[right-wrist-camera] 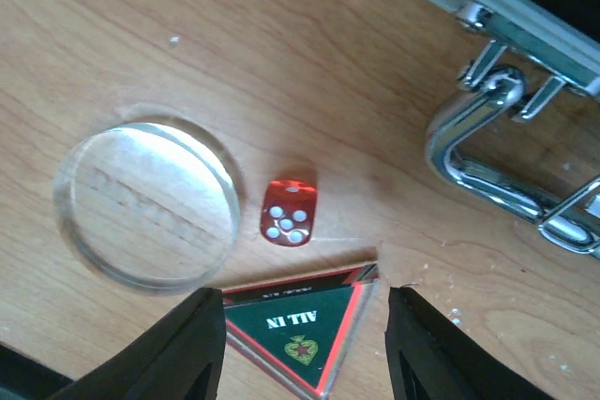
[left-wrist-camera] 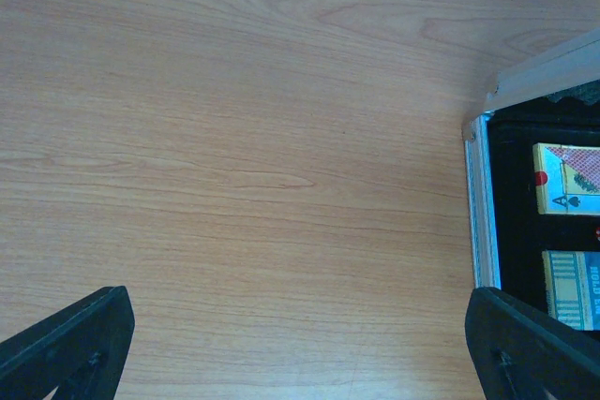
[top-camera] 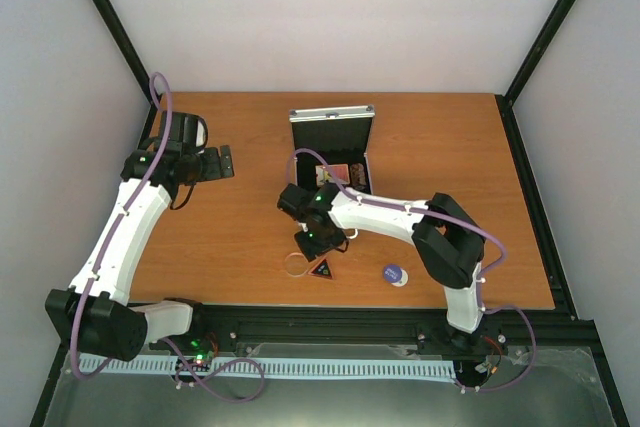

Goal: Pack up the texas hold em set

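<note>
The silver case (top-camera: 331, 147) lies open mid-table with its lid (top-camera: 332, 115) upright. In the left wrist view its rim (left-wrist-camera: 479, 203) shows at the right, with a pink deck (left-wrist-camera: 567, 180) and a blue-yellow deck (left-wrist-camera: 572, 289) inside. My left gripper (left-wrist-camera: 300, 353) hangs open over bare wood, left of the case. My right gripper (right-wrist-camera: 305, 348) is open, its fingers astride the black ALL IN triangle (right-wrist-camera: 300, 330) on the table. A red die (right-wrist-camera: 289, 212) and a clear disc (right-wrist-camera: 145, 203) lie just beyond it. A blue disc (top-camera: 394, 273) sits to the right.
The case's chrome handle (right-wrist-camera: 497, 166) lies on the wood close to the right of the die. In the top view the triangle (top-camera: 322, 269) and clear disc (top-camera: 297, 265) sit near the table's front edge, by the black rail (top-camera: 400, 322).
</note>
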Robot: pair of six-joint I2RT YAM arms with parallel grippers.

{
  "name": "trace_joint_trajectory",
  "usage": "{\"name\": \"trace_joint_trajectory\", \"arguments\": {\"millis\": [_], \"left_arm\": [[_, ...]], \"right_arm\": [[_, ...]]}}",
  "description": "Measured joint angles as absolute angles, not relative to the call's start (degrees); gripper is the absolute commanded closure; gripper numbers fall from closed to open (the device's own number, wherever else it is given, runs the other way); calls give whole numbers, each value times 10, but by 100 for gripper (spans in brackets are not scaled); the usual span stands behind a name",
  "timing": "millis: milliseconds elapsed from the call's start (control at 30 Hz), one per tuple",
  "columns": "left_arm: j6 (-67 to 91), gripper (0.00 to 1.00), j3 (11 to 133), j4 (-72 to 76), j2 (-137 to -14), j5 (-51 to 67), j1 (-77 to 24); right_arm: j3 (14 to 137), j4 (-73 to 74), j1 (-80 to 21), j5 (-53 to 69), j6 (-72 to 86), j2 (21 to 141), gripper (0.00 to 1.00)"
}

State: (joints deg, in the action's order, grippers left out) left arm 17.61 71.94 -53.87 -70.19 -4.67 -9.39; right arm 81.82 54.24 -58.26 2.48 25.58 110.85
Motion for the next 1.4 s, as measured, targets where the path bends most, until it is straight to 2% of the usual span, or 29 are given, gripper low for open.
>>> {"name": "trace_joint_trajectory", "arguments": {"millis": [700, 933, 1000, 1100, 1300, 1400], "left_arm": [[176, 0, 719, -539, -701, -47, -94], [176, 0, 719, -539, -701, -47, -94], [176, 0, 719, -539, -701, -47, -94], [176, 0, 719, -539, -700, -47, -94], [176, 0, 719, -539, -691, -48, -94], [176, 0, 719, -539, -685, -50, -94]], "right_arm": [[842, 532, -589, 29, 256, 1157, 60], [841, 523, -589, 24, 256, 1164, 67], [840, 521, -589, 23, 256, 1164, 72], [838, 514, -589, 22, 255, 1164, 87], [833, 508, -589, 18, 260, 1166, 95], [833, 508, -589, 14, 260, 1166, 96]]}}
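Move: The red die lies just under the right gripper: about 3 cm below, 1 cm ahead and 1 cm to the left. Of the die, the clear disc is some 5 cm left and 2 cm nearer, the triangular ALL IN box 2 cm right and 3 cm nearer, and the case handle about 5 cm right and 5 cm farther out. From the left gripper the die is roughly 20 cm right, 13 cm back and 22 cm below. Shift the half-open right gripper about 1.5 cm left to line up over the red die, then sink some 3.5 cm until the fingertips straddle it, between the clear disc and the case handle. Slow near the bottom, ease barely forward and close the fingers to pinch the die by its sides, wrist kept pointing down. ##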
